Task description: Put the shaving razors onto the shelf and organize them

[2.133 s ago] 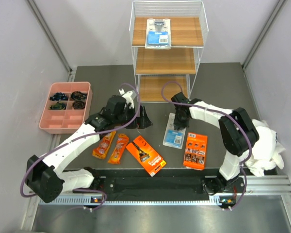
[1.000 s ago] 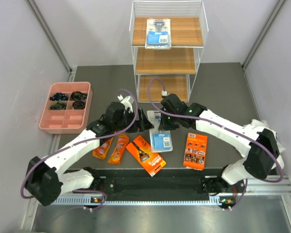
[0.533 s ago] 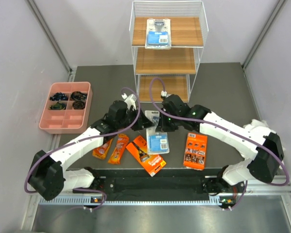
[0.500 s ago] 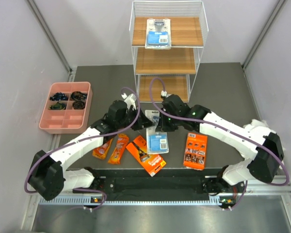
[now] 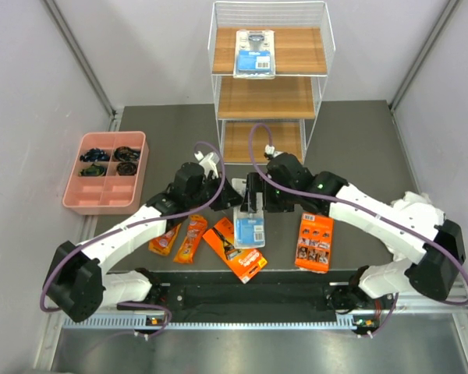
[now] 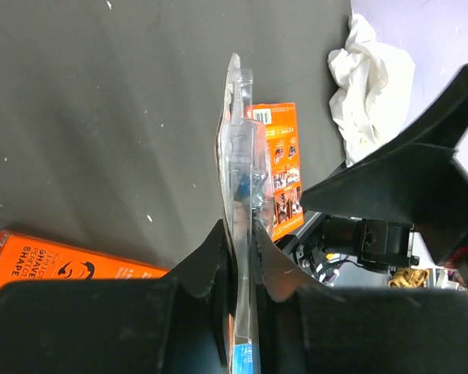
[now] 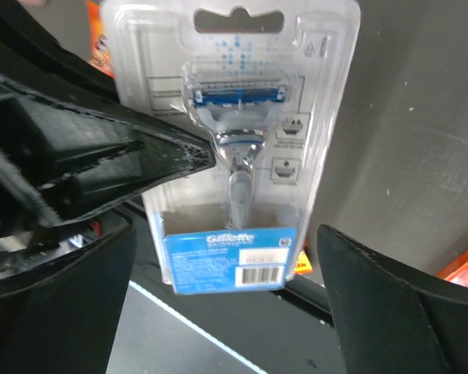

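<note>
A clear-and-blue blister card razor (image 5: 249,226) hangs upright above the mat, edge-on in the left wrist view (image 6: 239,167). My left gripper (image 5: 235,196) (image 6: 239,257) is shut on its side edge. My right gripper (image 5: 257,201) (image 7: 226,234) stands open around the same card (image 7: 238,148), its fingers well apart from it. Another blister card (image 5: 254,53) lies on the top board of the shelf (image 5: 269,97). Two orange pouches (image 5: 168,234) (image 5: 190,238), a long orange box (image 5: 235,249) and an orange card (image 5: 314,241) lie on the mat.
A pink compartment tray (image 5: 76,199) with small dark items sits at the left. A white cloth (image 6: 370,78) lies past the mat's right edge. Grey walls close in both sides. The shelf's middle and bottom boards are bare.
The right arm carried the blister card left to the left gripper. The left gripper shut on it, then the right gripper opened and let it go.
</note>
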You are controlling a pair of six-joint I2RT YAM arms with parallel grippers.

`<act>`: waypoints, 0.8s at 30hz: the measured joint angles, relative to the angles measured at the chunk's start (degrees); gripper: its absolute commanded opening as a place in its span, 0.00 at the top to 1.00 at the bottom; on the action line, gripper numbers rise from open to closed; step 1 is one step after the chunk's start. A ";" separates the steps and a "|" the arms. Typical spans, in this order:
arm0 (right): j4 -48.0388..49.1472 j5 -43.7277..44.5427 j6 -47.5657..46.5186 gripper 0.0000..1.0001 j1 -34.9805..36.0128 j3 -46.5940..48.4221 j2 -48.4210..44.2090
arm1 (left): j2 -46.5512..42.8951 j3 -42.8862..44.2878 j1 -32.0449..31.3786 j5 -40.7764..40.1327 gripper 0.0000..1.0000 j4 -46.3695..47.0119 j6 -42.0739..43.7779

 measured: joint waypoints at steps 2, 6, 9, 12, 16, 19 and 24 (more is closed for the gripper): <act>0.39 0.52 0.13 0.01 0.02 -0.74 -1.64 | 0.00 0.00 0.00 0.02 1.00 -0.02 0.13; 1.33 1.77 0.61 0.01 0.04 -3.76 -5.73 | 0.00 0.00 0.00 0.00 1.00 -0.04 0.17; 2.32 2.86 1.57 0.01 0.11 -7.15 -9.73 | 0.00 0.00 0.00 0.00 1.00 -0.02 0.13; 3.74 3.65 2.97 0.01 0.15 -10.84 -13.70 | 0.00 0.00 0.00 0.00 1.00 0.13 -0.31; 5.42 4.11 5.29 0.01 0.22 -14.97 -17.44 | 0.00 -0.79 0.20 0.02 1.00 3.28 -3.15; 6.03 4.07 6.86 0.01 0.22 -17.05 -18.80 | -0.15 -3.89 0.39 0.07 1.00 8.61 -6.86; 7.67 4.04 9.16 0.01 0.22 -21.18 -21.88 | -0.20 -11.28 0.70 0.35 1.00 19.56 -13.62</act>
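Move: The blister razor pack is already pinched in the left hand, its middle some 4 cm to that hand's right, 4 cm back and a few below. From the open right hand that middle lies about 3 cm left, 2 cm back and 2 cm below. On the table some 15 cm below, the orange razor box is roughly 3 cm back and 6 cm left of the right hand; the orange card pack is about 4 cm back and 17 cm right. The razor pack stays pinched in the left hand, which holds its place and late on tips its fingers up about 10 degrees, turning the pack with it. The right hand, already open and clear of the pack, draws away from it about 5 cm right and 3 cm back, fingers wide, rising slightly before sinking again and turning some 10 degrees clockwise. ##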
